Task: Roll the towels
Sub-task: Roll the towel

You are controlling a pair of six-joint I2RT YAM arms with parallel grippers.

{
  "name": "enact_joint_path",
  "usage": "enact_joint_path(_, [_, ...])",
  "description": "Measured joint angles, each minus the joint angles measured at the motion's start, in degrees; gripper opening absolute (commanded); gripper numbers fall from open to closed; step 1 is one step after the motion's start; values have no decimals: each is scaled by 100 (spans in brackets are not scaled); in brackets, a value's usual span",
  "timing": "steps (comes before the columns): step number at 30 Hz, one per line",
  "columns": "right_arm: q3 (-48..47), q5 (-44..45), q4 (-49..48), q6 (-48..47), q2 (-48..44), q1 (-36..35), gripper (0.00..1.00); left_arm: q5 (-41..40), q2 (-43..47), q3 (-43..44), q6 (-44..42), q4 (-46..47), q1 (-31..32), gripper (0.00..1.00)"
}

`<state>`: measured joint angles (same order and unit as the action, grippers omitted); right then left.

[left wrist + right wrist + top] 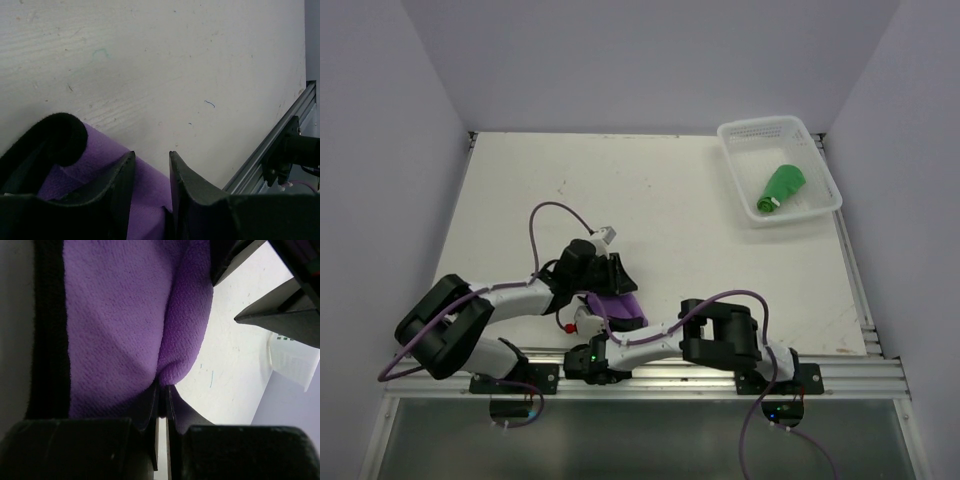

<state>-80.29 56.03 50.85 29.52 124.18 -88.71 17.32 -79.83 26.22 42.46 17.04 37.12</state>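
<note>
The purple towel (618, 308) with black edging lies near the table's front edge, between both grippers. In the left wrist view its black edge (60, 136) curls over into a roll at the left. My left gripper (150, 156) stands over the cloth with its jaws partly apart, and flat purple cloth (147, 200) shows in the gap. My right gripper (162, 388) is shut, pinching a fold of the purple towel (115, 315) at its tips. From above, the right gripper (588, 325) sits at the towel's near right side. The green towel (782, 188) lies rolled inside the basket.
The white lattice basket (750, 135) stands at the table's far right corner. A metal rail (840, 370) runs along the front edge, also seen in the left wrist view (270, 145). The left gripper's fingers (275, 315) show at the upper right of the right wrist view.
</note>
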Motion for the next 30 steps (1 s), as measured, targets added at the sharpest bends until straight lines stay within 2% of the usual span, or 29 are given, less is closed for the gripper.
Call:
enact_joint_path(3, [2, -15, -2, -44, 0, 13, 3, -46, -153, -28, 4, 170, 0, 37])
enact_joint_path(7, [68, -26, -55, -98, -48, 33, 21, -109, -332, -136, 52, 444, 0, 37])
enact_joint_path(14, [868, -133, -433, -85, -721, 103, 40, -122, -413, -219, 151, 758, 13, 35])
enact_joint_path(18, [1117, -323, -564, 66, -1080, 175, 43, -125, -457, -275, 153, 879, 9, 35])
enact_joint_path(24, [1220, -608, -1058, 520, -2114, 107, 45, -129, -507, -428, 214, 1147, -20, 35])
enact_joint_path(30, [1370, -752, -1325, 837, -2356, 103, 45, -131, -507, -551, 302, 1366, -33, 35])
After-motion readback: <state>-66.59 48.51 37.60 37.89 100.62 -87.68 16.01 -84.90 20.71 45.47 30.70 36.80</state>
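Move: The right fingers already pinch the purple towel's near right edge; its middle lies about 2 cm ahead and 4 cm left of them, at roughly their height. From the left hand, that middle is some 5 cm back, 3 cm to the left and 3 cm below. The black rolled end sits about 5 cm ahead of the left fingers, level sideways and 3 cm lower. The right hand opens, slips right off the towel, swings back left and rises 6 cm; left sinks 2 cm. ##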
